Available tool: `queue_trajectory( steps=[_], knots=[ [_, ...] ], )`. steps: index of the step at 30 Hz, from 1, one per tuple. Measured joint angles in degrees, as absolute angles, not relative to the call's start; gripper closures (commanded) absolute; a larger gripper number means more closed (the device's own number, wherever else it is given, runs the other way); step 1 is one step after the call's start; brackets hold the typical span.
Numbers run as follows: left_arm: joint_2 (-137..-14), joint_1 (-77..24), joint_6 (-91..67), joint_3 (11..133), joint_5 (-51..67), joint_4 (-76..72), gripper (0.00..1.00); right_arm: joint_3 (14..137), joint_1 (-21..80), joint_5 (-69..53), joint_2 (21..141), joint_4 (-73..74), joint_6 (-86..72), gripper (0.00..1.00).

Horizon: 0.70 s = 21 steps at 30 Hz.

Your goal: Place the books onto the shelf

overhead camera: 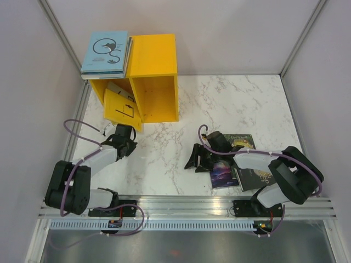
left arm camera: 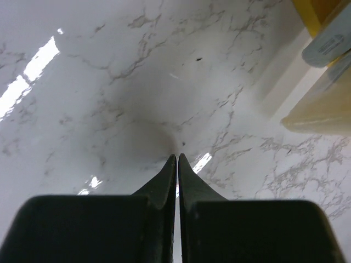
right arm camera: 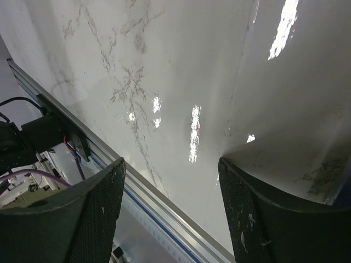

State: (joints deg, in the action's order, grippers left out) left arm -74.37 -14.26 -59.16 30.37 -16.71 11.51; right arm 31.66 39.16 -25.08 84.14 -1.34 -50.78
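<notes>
The yellow shelf (overhead camera: 156, 76) stands at the back left, with light blue books (overhead camera: 107, 53) stacked on top of its left half. A yellow book (overhead camera: 120, 107) leans out of the left compartment, with a pale book behind it. My left gripper (overhead camera: 129, 147) is shut and empty, tips down near the marble just in front of that yellow book (left arm camera: 323, 104); the left wrist view shows the jaws pressed together (left arm camera: 177, 157). My right gripper (overhead camera: 197, 163) stands open and empty over the marble (right arm camera: 170, 164), just left of a purple galaxy book (overhead camera: 224, 174), a dark book (overhead camera: 242, 141) and a black-and-gold book (overhead camera: 256, 178).
A metal rail (overhead camera: 186, 204) runs along the near table edge, seen close under the right fingers (right arm camera: 164, 203). Grey walls close in the left, back and right sides. The shelf's right compartment (overhead camera: 159, 98) faces the front.
</notes>
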Motion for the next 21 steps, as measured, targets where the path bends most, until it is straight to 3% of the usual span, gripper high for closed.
queue_trajectory(
  steps=[21],
  knots=[
    [-102.3, -14.1, -63.6, 55.7, -23.3, 8.3, 0.98, 38.7, 38.7, -31.8, 94.4, -4.3, -50.0, 0.28]
  ],
)
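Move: The yellow book leans in the left compartment, jutting out of its front; its middle is about 14 cm ahead of the left hand, 3 cm to its left and 6 cm above, with the near lower corner closer and slightly right. The grey book is about 18 cm ahead, 5 cm left and 7 cm up; the divider's front edge is about 13 cm ahead, 4 cm right and 10 cm up. From the right hand, the yellow book's middle lies some 22 cm ahead and 31 cm left, 6 cm up. Its shut fingers come up against the yellow book's jutting near edge, low down beside the divider, and push the book into the left compartment: the left hand drives about 12 cm straight forward at one low height, turning only some 5 degrees counter-clockwise. The right hand, open and holding nothing, drifts about 3 cm left and slightly forward over bare table. ##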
